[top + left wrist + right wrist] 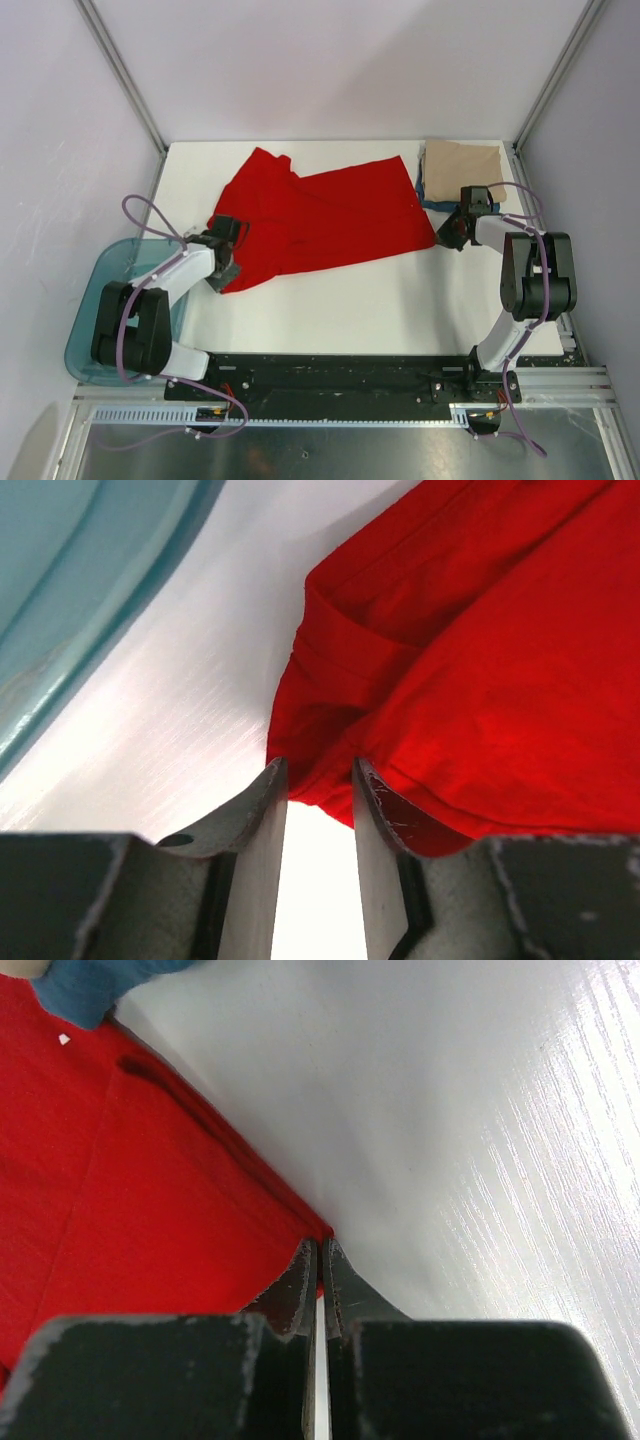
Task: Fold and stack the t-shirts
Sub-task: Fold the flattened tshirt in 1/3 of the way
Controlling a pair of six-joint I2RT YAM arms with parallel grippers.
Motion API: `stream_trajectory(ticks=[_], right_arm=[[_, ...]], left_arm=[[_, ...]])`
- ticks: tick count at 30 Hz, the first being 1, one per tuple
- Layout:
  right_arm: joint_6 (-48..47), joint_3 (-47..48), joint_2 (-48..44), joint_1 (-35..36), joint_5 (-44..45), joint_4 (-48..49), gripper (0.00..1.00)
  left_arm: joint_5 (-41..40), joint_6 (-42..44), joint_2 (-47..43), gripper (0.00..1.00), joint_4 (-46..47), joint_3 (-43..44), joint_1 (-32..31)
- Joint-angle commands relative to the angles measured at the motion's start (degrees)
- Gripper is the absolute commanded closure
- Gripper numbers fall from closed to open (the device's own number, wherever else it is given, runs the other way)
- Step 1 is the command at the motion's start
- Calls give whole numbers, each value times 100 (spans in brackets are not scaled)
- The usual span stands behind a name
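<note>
The red t-shirt (320, 215) lies spread out and rumpled across the middle of the white table. The folded tan t-shirt (462, 165) sits at the back right on the dark blue t-shirt, of which only an edge (432, 205) shows. My left gripper (225, 245) is at the red shirt's left edge. In the left wrist view it (318, 770) is open, with the shirt's folded edge (330, 720) at the fingertips. My right gripper (455, 235) is at the shirt's right corner. In the right wrist view it (320, 1248) is pinched shut on that corner (200, 1200).
A translucent teal tub (95, 310) stands off the table's left edge, by the left arm's base; its rim shows in the left wrist view (80, 570). Metal frame posts rise at the back corners. A corner of blue cloth (85, 990) shows in the right wrist view.
</note>
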Motion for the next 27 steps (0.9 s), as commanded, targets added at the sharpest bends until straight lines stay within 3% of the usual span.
stream_trajectory(ticks=[1, 3, 8, 10, 19, 27], right_arm=[[-130, 136, 112, -56, 112, -17, 100], [-134, 137, 123, -58, 108, -19, 100], [-154, 137, 118, -60, 113, -18, 100], [-159, 132, 114, -63, 147, -28, 100], [-181, 137, 131, -193, 306, -158, 100], [-220, 136, 134, -199, 453, -268, 100]], left_arm=[[43, 100, 83, 63, 160, -59, 34], [-18, 76, 75, 67, 155, -83, 32], [-194, 157, -7, 95, 141, 11, 103], [-273, 259, -38, 99, 133, 94, 157], [-694, 794, -44, 100, 56, 429, 367], [-539, 1184, 279, 97, 64, 566, 405]])
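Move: The shirt's near left corner lies right between the left hand's open fingertips, a centimetre below them; the blue tub's middle is some 27 cm to the left and 7 cm back. The right hand already holds the near right corner at its fingertips. From it the left corner lies about 55 cm left and 12 cm back, and the cardboard-topped stack stands about 20 cm ahead and 7 cm to the right. Left fingers dip slightly, pinch the corner, then drag it about 3 cm left and forward, lifting; right keeps hold. ##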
